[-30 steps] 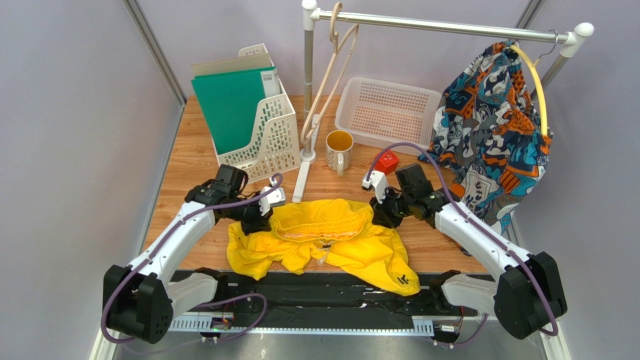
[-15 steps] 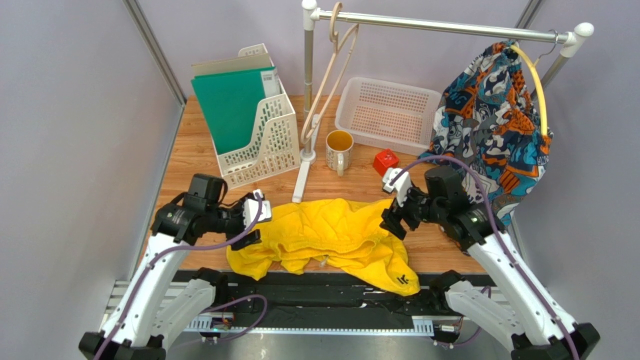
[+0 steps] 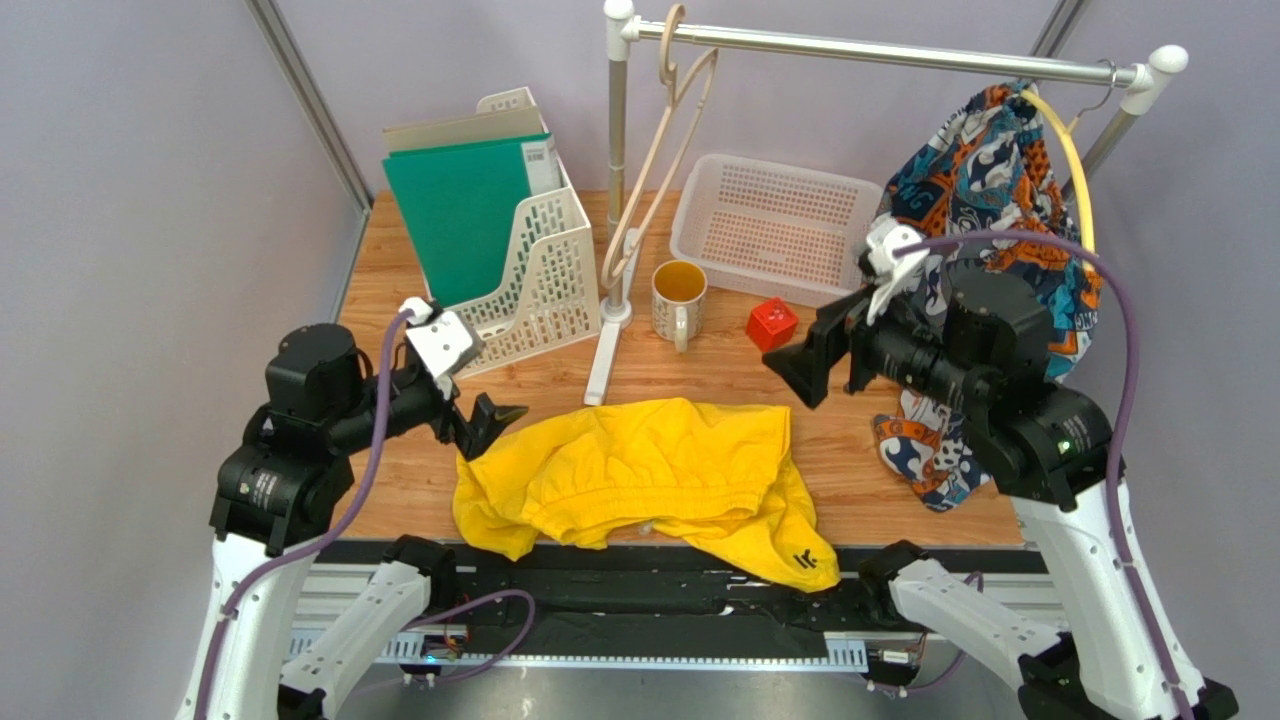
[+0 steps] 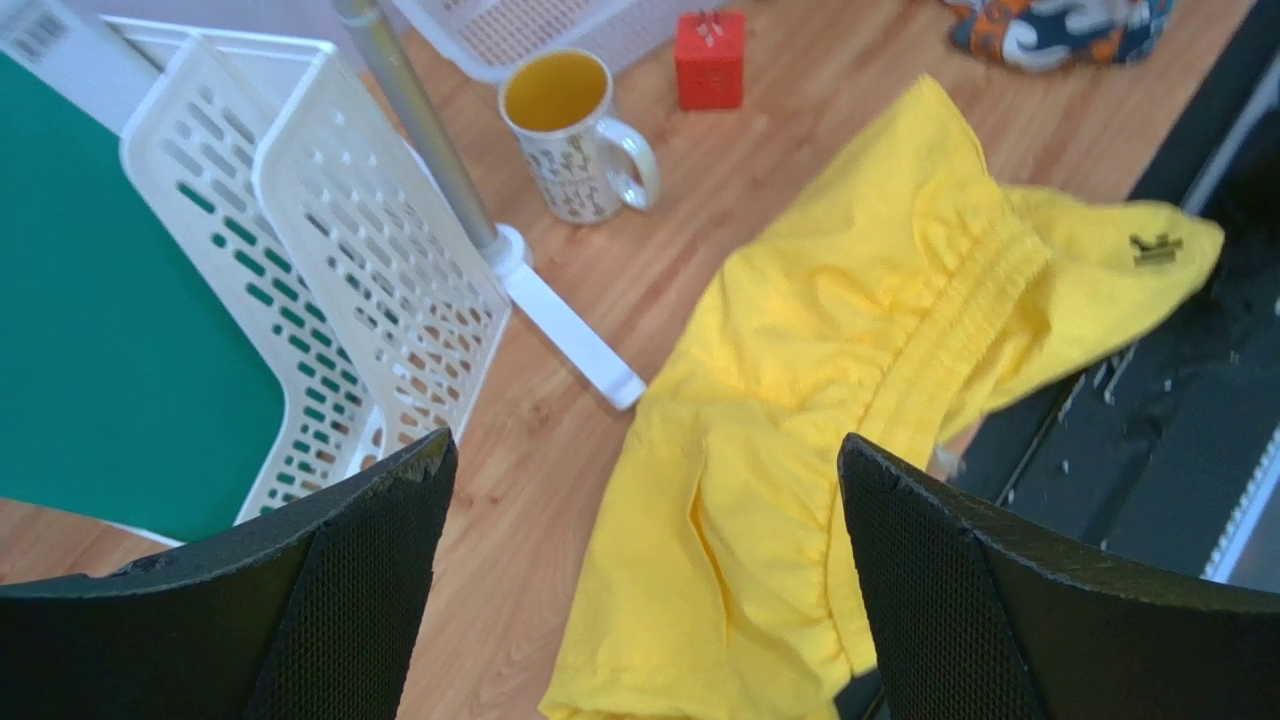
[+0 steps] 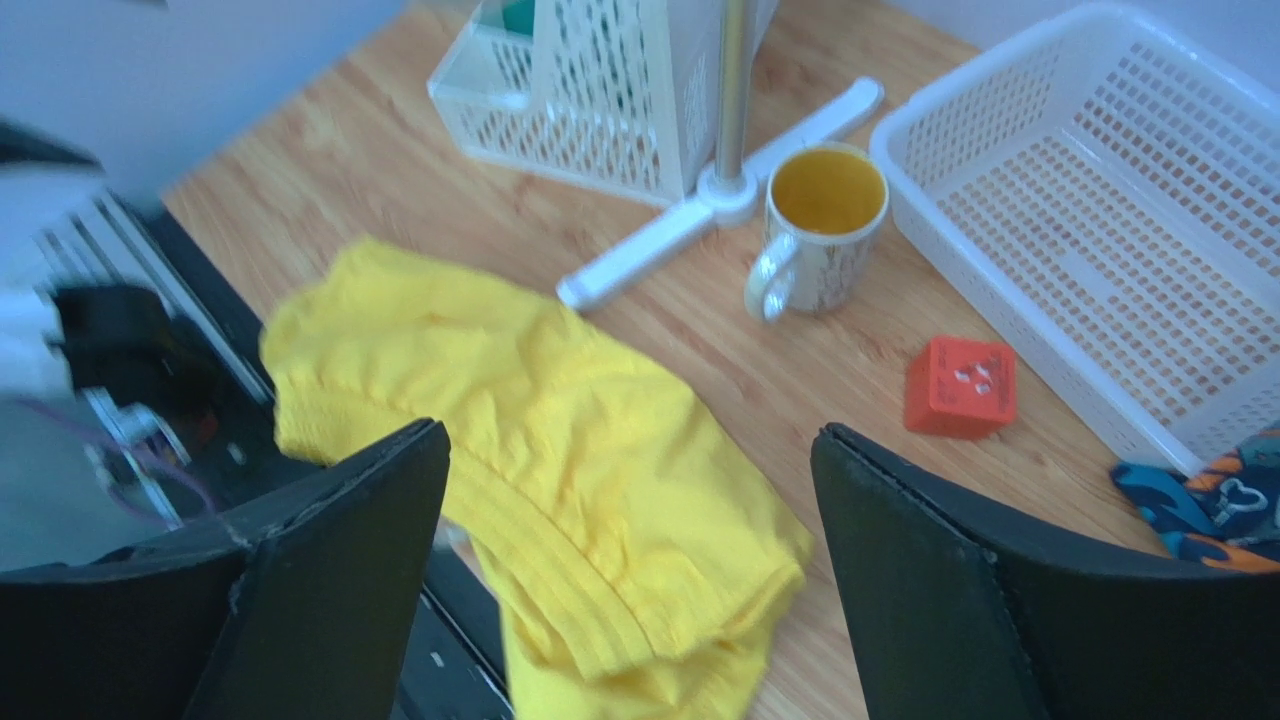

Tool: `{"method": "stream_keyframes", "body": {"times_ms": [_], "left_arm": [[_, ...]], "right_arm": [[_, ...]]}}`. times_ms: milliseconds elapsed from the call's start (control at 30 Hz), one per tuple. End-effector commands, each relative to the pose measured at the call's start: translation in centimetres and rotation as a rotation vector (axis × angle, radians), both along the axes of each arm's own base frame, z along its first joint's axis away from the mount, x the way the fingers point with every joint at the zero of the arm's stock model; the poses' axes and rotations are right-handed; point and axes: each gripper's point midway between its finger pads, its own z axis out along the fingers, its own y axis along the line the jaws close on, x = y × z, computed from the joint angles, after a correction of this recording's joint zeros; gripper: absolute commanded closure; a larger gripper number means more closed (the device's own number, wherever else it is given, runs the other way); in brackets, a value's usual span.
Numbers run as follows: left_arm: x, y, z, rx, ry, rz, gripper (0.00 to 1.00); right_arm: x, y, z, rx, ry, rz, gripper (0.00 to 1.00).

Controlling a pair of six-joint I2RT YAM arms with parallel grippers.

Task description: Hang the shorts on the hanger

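The bright yellow shorts (image 3: 646, 473) lie crumpled on the wooden table near its front edge, with one leg hem and its black logo over the black strip. They also show in the left wrist view (image 4: 842, 345) and the right wrist view (image 5: 556, 435). The pale beige hanger (image 3: 663, 105) hangs by its hook from the rail's left end. My left gripper (image 3: 484, 422) hovers open above the shorts' left edge, holding nothing (image 4: 643, 447). My right gripper (image 3: 819, 360) is raised open above the shorts' right end, also holding nothing (image 5: 630, 432).
A white file rack (image 3: 526, 278) with a green folder stands at the back left. The rail's post and foot (image 3: 604, 360), a mug (image 3: 678, 300), a red cube (image 3: 772, 323) and a white basket (image 3: 774, 225) lie behind the shorts. A patterned garment (image 3: 992, 225) hangs at the right.
Both grippers have opened, let go of the shorts and lifted up and outward. The shorts have dropped and settled flatter on the table.
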Motion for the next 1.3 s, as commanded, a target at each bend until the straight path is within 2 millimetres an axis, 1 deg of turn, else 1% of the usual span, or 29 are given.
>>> {"method": "stream_keyframes", "body": {"times_ms": [0,33,100,133,167,200,233,267,300,333,400,433,500,533,700,767,833,867,900,933,967,1000,1033,1067,1100,1133,1200,1233,1267], "left_arm": [[2.1,0.0,4.4,-0.17,-0.019,0.137,0.0],[2.2,-0.1,5.2,-0.184,-0.027,0.14,0.0],[2.6,0.0,5.8,-0.188,-0.042,0.151,0.01],[2.8,0.1,5.9,-0.187,-0.05,0.159,0.0],[3.1,0.3,6.0,-0.187,-0.064,0.172,0.0],[3.2,0.4,5.9,-0.182,-0.071,0.175,0.0],[3.2,0.5,5.8,-0.182,-0.077,0.178,0.01],[3.1,0.5,6.0,-0.187,-0.091,0.178,0.01],[3.1,0.5,5.7,-0.187,-0.088,0.179,0.0],[3.0,0.5,5.6,-0.188,-0.085,0.178,0.01],[2.7,0.5,5.5,-0.191,-0.088,0.175,0.01],[2.5,0.6,5.6,-0.194,-0.096,0.175,0.01],[2.3,0.7,5.4,-0.192,-0.099,0.176,0.01],[2.1,0.7,5.6,-0.195,-0.109,0.174,0.01],[1.5,0.8,5.4,-0.203,-0.118,0.166,0.0],[1.4,0.8,5.4,-0.203,-0.123,0.165,0.01],[1.4,0.8,5.5,-0.202,-0.127,0.164,0.0],[1.4,0.8,5.5,-0.201,-0.129,0.164,0.01],[1.3,0.8,5.5,-0.2,-0.129,0.162,0.01],[1.3,0.8,5.5,-0.2,-0.131,0.162,0.0],[1.3,0.8,5.5,-0.199,-0.132,0.163,0.01],[1.3,0.8,5.4,-0.198,-0.131,0.163,0.01],[1.3,0.8,5.3,-0.198,-0.131,0.163,0.01],[1.3,0.9,5.1,-0.195,-0.131,0.163,0.01],[1.3,0.9,5.1,-0.194,-0.132,0.162,0.01],[1.4,0.8,5.0,-0.193,-0.133,0.16,0.01],[1.4,0.9,4.8,-0.188,-0.133,0.161,0.01],[1.4,0.8,4.9,-0.188,-0.135,0.159,0.0],[1.5,0.8,4.8,-0.187,-0.134,0.159,0.01]], "right_arm": [[3.5,1.7,7.0,0.279,0.018,-0.132,0.06],[4.8,2.1,7.4,0.302,0.029,-0.156,0.06],[5.6,3.0,10.8,0.426,0.006,-0.152,0.06],[6.8,3.5,11.7,0.473,0.004,-0.162,0.06],[7.2,3.8,12.6,0.533,0.029,-0.177,0.06],[7.5,4.0,14.1,0.581,0.023,-0.183,0.06],[8.9,4.6,14.3,0.612,0.036,-0.207,0.05],[9.3,5.1,15.0,0.67,0.067,-0.214,0.04],[9.4,5.7,15.8,0.7,0.072,-0.189,0.04],[10.3,6.9,16.1,0.726,0.076,-0.169,0.04],[10.9,8.0,16.5,0.79,0.121,-0.155,0.03],[11.7,9.1,16.3,0.807,0.145,-0.148,0.04],[12.3,10.3,16.0,0.848,0.207,-0.146,0.04],[13.0,11.2,15.3,0.848,0.237,-0.146,0.05],[15.1,13.9,13.2,0.884,0.352,-0.152,0.12],[15.1,15.0,13.2,0.9,0.368,-0.127,0.15],[15.6,16.0,12.1,0.899,0.41,-0.132,0.16],[15.8,16.4,11.7,0.902,0.425,-0.132,0.2],[16.1,16.9,11.0,0.895,0.448,-0.125,0.21],[16.2,17.1,10.9,0.9,0.457,-0.119,0.23],[16.3,17.4,10.7,0.91,0.473,-0.117,0.29],[16.4,17.6,10.2,0.909,0.489,-0.117,0.32],[16.5,17.7,10.2,0.916,0.493,-0.113,0.35],[16.4,17.9,10.2,0.934,0.523,-0.108,0.42],[16.5,17.9,9.9,0.934,0.54,-0.109,0.44],[16.4,17.9,9.8,0.942,0.554,-0.11,0.51],[16.4,17.5,9.9,0.965,0.577,-0.114,0.58],[16.5,17.4,9.9,0.972,0.58,-0.115,0.66],[16.5,17.2,10.0,0.975,0.581,-0.112,0.71]]}}
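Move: The hanger's slanting side hangs about 17 cm ahead of the empty right hand, 18 cm to its left and some 6 cm above. Far below the hand, the mug stands roughly 18 cm ahead and 13 cm left, and the red cube about 16 cm straight ahead. From the left hand the hanger is some 20 cm ahead, 17 cm right and 10 cm up. Right hand swings about 25 cm forward-left, rising then dipping, rolls and closes around the hanger; left rises about 4 cm. ##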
